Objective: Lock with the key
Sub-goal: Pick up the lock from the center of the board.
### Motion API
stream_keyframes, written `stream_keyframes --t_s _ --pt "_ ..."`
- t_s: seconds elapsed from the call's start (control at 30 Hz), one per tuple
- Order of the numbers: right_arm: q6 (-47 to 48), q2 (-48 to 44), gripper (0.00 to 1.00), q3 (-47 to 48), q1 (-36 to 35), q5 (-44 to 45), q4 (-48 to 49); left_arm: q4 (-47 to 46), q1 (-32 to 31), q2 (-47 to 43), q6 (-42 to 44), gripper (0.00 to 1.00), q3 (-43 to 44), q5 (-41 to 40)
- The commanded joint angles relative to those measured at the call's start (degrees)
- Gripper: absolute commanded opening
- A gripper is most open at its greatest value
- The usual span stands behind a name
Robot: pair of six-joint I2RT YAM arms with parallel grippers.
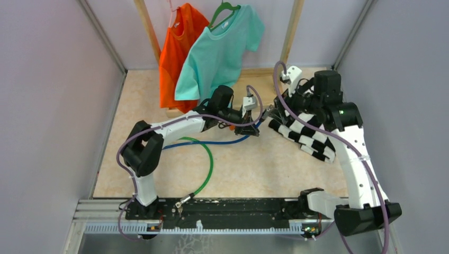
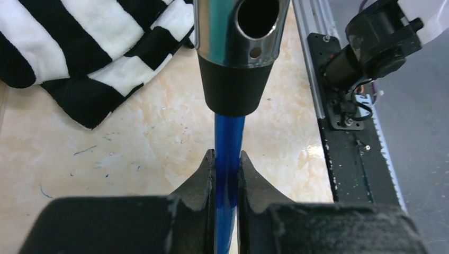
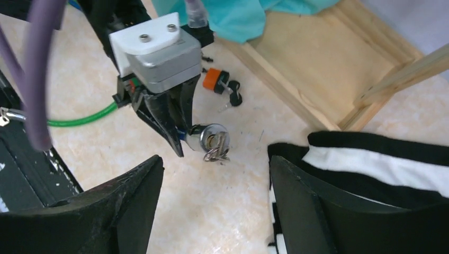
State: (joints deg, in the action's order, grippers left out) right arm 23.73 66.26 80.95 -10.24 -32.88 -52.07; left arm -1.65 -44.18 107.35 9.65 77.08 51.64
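Note:
A blue cable lock [image 2: 229, 143] ends in a silver lock head [image 2: 241, 53] with a black collar. My left gripper [image 2: 227, 159] is shut on the blue cable just below that collar, above the table. The round socket in the head's side shows dark and empty. In the right wrist view the lock head [image 3: 209, 138] faces me, and a key [image 3: 216, 153] with its ring sticks out of the keyhole. My right gripper [image 3: 215, 161] stands open in front of the key, nothing between its fingers. From above, both grippers [image 1: 253, 127] [image 1: 272, 110] meet mid-table.
A black-and-white striped shirt [image 1: 302, 132] lies under the right arm. An orange shirt [image 1: 174, 47] and a teal shirt [image 1: 222, 47] hang on a wooden frame [image 3: 296, 95]. A green cable [image 1: 206, 164] curves across the front left. A small orange lock [image 3: 214, 80] with keys lies by the frame.

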Motion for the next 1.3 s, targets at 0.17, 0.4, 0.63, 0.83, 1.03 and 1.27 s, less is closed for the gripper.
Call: stream_keyframes --t_s 0.17,0.4,0.63,0.83,1.03,1.27 --pt "-8.8 -5.5 0.73 -12.3 0.4 -9.2 18.5 -12.6 1.5 -3.0 -17.3 0.0 -1.6 9.6" --pt "-9.9 -6.7 0.63 -20.8 0.4 -14.0 25.8 -18.4 1.7 -2.6 -23.9 0.0 -2.4 11.9" --pt "-13.6 -7.6 0.59 -27.5 0.4 -22.3 33.2 -23.3 1.8 -3.2 -27.6 0.0 -4.4 13.6" --pt "-19.8 -6.2 0.5 -31.6 0.4 -27.7 45.0 -27.7 1.7 -3.6 -30.6 0.0 -6.1 14.8" --pt "-26.4 -5.6 0.44 -34.2 0.5 -28.3 57.1 -36.1 1.8 -3.1 -36.2 0.0 -8.8 15.4" --pt "-33.4 -5.0 0.35 -35.7 1.5 -28.9 65.2 -39.1 1.8 -3.3 -37.5 0.0 -10.7 15.3"
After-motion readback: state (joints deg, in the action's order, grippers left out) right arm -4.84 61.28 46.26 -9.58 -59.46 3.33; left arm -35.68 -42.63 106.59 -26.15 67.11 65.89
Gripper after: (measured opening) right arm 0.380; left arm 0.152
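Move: The lock's metal head, with its keys hanging from it, stands on the blue cable about 8 cm below my open right hand, some 5 cm to its left and 2 cm ahead. The orange padlock lies on the table about 18 cm left and 10 cm ahead of my right hand, the striped towel some 16 cm to its right and 12 cm ahead, both roughly 28 cm below. From my left hand the lock head is about 4 cm right, 2 cm ahead and 5 cm up. I bring my right hand about 7 cm left onto the lock head, dipping roughly 7 cm and then coming partway back up, while I roll it some 30 degrees, left side up, and narrow the open fingers around the head. My left hand keeps its pinch on the blue cable just below, lifting and drawing back about 4 cm each while its wrist rolls some 20 degrees. ##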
